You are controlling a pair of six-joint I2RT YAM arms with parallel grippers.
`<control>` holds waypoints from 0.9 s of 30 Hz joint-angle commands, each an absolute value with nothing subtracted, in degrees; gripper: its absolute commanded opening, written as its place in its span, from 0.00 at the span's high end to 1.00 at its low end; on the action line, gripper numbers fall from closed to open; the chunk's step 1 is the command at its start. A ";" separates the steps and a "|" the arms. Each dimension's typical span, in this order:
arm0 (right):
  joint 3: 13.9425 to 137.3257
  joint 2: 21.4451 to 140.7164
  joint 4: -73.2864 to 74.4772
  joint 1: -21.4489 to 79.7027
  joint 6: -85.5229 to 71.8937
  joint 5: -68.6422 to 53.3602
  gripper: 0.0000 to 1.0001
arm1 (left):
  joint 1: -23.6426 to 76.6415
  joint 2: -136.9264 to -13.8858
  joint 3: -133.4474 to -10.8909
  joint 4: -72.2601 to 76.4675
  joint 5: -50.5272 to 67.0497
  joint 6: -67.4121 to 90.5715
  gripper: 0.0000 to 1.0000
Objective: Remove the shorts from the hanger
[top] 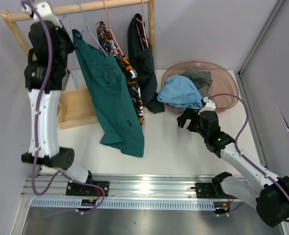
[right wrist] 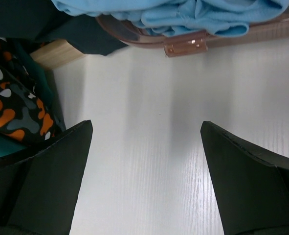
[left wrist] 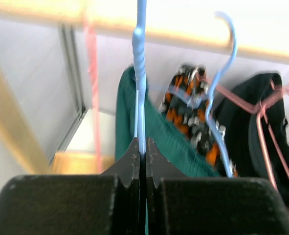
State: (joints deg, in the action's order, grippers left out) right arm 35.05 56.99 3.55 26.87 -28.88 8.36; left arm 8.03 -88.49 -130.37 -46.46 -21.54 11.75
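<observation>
Dark teal shorts [top: 112, 98] hang from a light blue hanger [left wrist: 141, 58] on the wooden rod [top: 85, 8]. My left gripper [top: 67, 35] is raised to the rod, shut on another, empty light blue hanger just left of that one. Beside them hang the orange-black-white patterned shorts [top: 129, 73] [left wrist: 193, 112] and the black shorts [top: 144, 63] [left wrist: 252, 122], the black pair on a pink hanger [left wrist: 271, 142]. Light blue shorts [top: 181, 92] [right wrist: 183, 14] and grey shorts [top: 200, 78] lie in the basket [top: 222, 93]. My right gripper [top: 188, 117] [right wrist: 145, 125] stands open, low over the table, with nothing in it.
The wooden rack's base [top: 78, 110] sits at the left of the white table [right wrist: 149, 161]. A second blue hanger hook [left wrist: 225, 58] hangs on the rod. The basket's rim [right wrist: 183, 46] is just ahead of the right gripper. Grey walls close in the back and right.
</observation>
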 commanded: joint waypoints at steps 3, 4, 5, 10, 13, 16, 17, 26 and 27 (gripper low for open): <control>33.58 55.72 2.02 27.25 -28.57 9.49 0.01 | 6.16 -99.04 -145.37 -44.83 -21.71 9.67 1.00; 33.49 55.64 2.20 27.16 -28.04 9.49 0.01 | 4.93 -99.57 -144.94 -44.04 -21.19 9.93 1.00; 33.40 55.55 2.37 27.16 -27.95 9.49 0.01 | 4.14 -100.10 -143.28 -43.25 -19.79 10.98 1.00; 32.70 54.50 3.34 27.16 -27.33 9.58 0.01 | 1.15 -103.53 -141.24 -42.01 -18.02 12.66 1.00; 32.17 53.79 3.25 27.25 -27.68 9.40 0.01 | 0.27 -105.11 -140.63 -42.19 -18.11 12.66 0.94; 31.91 53.17 3.25 27.77 -28.12 9.14 0.01 | 0.00 -105.03 -137.74 -41.66 -17.40 12.40 0.86; 31.99 52.91 3.43 27.95 -28.21 9.31 0.01 | -1.65 -104.86 -137.29 -41.57 -17.23 12.48 0.84; 34.19 49.93 8.69 31.02 -28.48 12.39 0.01 | -4.48 -99.94 -128.33 -41.22 -14.07 14.24 0.38; 34.36 48.79 9.31 31.11 -28.65 12.57 0.01 | -4.74 -99.32 -127.02 -41.22 -13.71 14.59 0.34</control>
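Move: The left hand holds the empty blue hanger. The bare stretch of rod it goes to lies about 10 cm ahead, 5 cm left and 12 cm above. On the same rod, the pink hanger's hook is some 10 cm left of the hand and the green shorts' hook roughly 6 cm right; the shorts' middle lies about 10 cm right, 3 cm ahead and 20 cm below. From the right hand, that bare stretch is some 50 cm left, 20 cm ahead and 48 cm up. Forward almost level towards the rod at first, some 7 cm, then down about 10 cm while easing left and a little farther forward, the left hand brings the empty blue hanger in beside the pink one, its fingers dipping some 10 degrees. The fingers keep their pinch until halfway through, then open well clear of the hanger on the way down. The open, empty right hand draws back a little. ##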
